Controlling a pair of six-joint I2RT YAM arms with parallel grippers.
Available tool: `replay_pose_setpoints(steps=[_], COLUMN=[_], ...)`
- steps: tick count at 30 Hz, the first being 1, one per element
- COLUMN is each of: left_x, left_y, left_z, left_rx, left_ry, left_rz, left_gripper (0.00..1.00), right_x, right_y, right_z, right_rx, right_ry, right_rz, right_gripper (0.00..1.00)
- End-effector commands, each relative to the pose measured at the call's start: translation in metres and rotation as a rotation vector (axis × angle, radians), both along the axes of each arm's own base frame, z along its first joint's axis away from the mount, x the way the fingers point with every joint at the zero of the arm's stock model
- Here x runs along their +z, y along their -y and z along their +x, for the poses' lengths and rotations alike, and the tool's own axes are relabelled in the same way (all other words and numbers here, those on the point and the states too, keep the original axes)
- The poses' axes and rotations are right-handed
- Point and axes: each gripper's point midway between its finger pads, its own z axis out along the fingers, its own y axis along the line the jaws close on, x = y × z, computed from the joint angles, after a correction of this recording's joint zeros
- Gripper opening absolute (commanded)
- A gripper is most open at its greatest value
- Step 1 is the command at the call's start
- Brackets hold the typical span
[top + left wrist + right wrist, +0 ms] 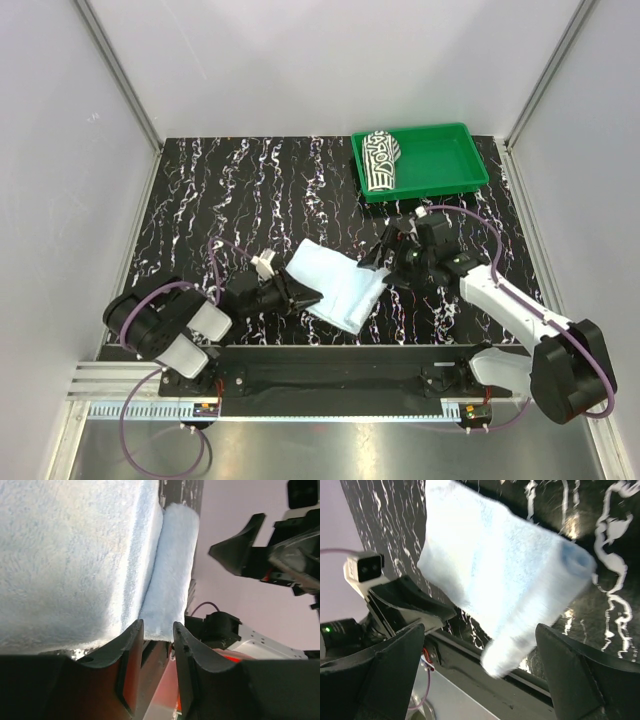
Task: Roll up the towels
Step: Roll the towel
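Note:
The pale blue towel (pixel 338 283) lies mid-table, and one edge (pixel 555 585) of it is rolled into a tube. My left gripper (pixel 316 297) reaches in from the left. Its narrow jaws hover slightly open over the towel's left part, short of that rolled edge (pixel 172 565), holding nothing. My right gripper (pixel 381 258) is wide open just above the towel's right side. Its fingers (pixel 395 665) straddle the roll without touching it. A rolled towel with dark-and-white stripes (pixel 381 160) lies in the green tray.
The green tray (pixel 445 165) sits at the back right of the black marbled mat (pixel 220 200). White walls close in both sides and the back. A metal rail (pixel 330 375) runs along the near edge between the two arm bases.

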Motion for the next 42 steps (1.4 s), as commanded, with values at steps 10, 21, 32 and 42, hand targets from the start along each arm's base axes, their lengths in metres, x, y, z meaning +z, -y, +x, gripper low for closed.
replay_pose_setpoints(steps=[10, 21, 32, 42], left_x=[0.088, 0.053, 0.050, 0.007], left_y=[-0.032, 0.037, 0.130, 0.141], left_z=[0.032, -0.024, -0.078, -0.094], left_rx=[0.051, -0.234, -0.371, -0.461], left_ry=[0.435, 0.690, 0.964, 0.933], left_rz=[0.478, 1.019, 1.238, 1.257], left_gripper=[0.51, 0.57, 0.61, 0.61], right_x=[-0.024, 0.002, 0.034, 0.029], right_y=[-0.009, 0.073, 0.125, 0.127], right_z=[0.010, 0.028, 0.031, 0.025], right_rx=[-0.047, -0.334, -0.457, -0.458], right_ry=[0.065, 0.064, 0.079, 0.061], right_rz=[-0.035, -0.408, -0.514, -0.499], right_gripper=[1.00, 1.00, 1.00, 1.00])
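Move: The light-blue towel's folded right end lies about 11 cm to the right of my left hand, 1 cm back and some 5 cm lower; the towel's flat middle is about 3 cm ahead and 3 cm to the right of that hand, equally low. From my right hand the folded end is roughly 6 cm back, 3 cm left and 10 cm below. The green tray's middle is about 23 cm ahead and 7 cm right of my right hand. I hop my left hand about 14 cm up, then bring it back, right and down to the near side of the towel's folded end, rolling the wrist so the fingers tip farther down and opening them wider. Meanwhile my wide-open right hand dips some 5 cm by the far right corner, then swings up and right, away from the towel, turning clockwise. ##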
